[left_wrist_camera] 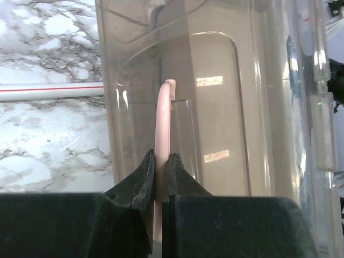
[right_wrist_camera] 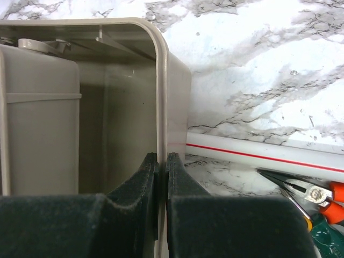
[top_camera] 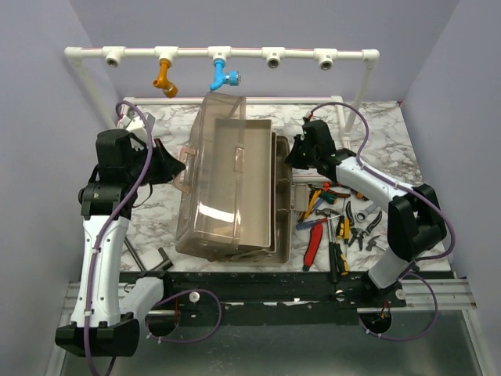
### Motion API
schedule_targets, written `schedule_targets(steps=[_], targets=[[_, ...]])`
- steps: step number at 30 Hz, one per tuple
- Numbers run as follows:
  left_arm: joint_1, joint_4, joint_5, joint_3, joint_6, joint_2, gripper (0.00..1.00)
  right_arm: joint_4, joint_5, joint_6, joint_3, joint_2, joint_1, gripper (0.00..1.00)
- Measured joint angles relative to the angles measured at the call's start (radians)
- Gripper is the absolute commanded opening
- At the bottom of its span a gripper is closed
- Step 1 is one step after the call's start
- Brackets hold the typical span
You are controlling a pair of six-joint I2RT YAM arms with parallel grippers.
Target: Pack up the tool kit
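The tool kit's box lies mid-table with its smoky brown lid raised over the beige base. My left gripper sits at the box's left side. In the left wrist view this gripper is shut on the pink handle, in front of the translucent lid. My right gripper is at the box's right edge. The right wrist view has it shut on the base's beige wall, with a tray inside. Loose hand tools lie to the right.
A white pipe frame with an orange fitting and a blue fitting spans the back. Its lower pipe runs along the table near orange-handled pliers. A black rail lines the near edge.
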Motion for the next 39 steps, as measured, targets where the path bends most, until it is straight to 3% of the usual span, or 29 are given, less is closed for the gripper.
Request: schedule_targets(steps=[10, 33, 34, 37, 39], targets=[[0.032, -0.069, -0.166, -0.012, 0.071, 0.0, 0.0, -0.041, 0.0, -0.012, 0.035, 0.015, -0.008, 0.01], [0.036, 0.064, -0.261, -0.183, 0.023, -0.068, 0.0, -0.045, -0.042, -0.014, 0.005, -0.042, -0.029, 0.01], [0.037, 0.067, -0.264, -0.182, 0.023, -0.06, 0.04, -0.031, -0.049, -0.007, -0.013, -0.051, -0.032, 0.01], [0.046, 0.061, -0.273, -0.167, 0.024, -0.022, 0.37, -0.008, -0.059, 0.009, -0.044, -0.064, -0.043, 0.01], [0.058, 0.045, -0.326, -0.151, 0.038, 0.008, 0.5, -0.005, -0.06, 0.012, -0.05, -0.065, -0.046, 0.01]])
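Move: The toolbox lid stands open, its pink handle already between the left fingers, the grip's middle some 1 cm back of them; the toolbox body lies about 17 cm to that hand's right, level fore and aft and 24 cm below. A grey tool lies roughly 12 cm back, 12 cm left and 30 cm below. The right hand already pinches the rim; the body's middle is some 11 cm back, 12 cm left and 7 cm below it, the pliers 3 cm back, 11 cm right and 13 cm below. The clear lid is swung farther over to the left and down by its handle, the left hand going about 7 cm left and nearly as far down, away from the toolbox body, turning some 20 degrees counter-clockwise with its left side rising; at the very end its fingers begin to part around the handle. The right hand keeps its pinch on the rim, drifting only a centimetre or two right and slightly back. ##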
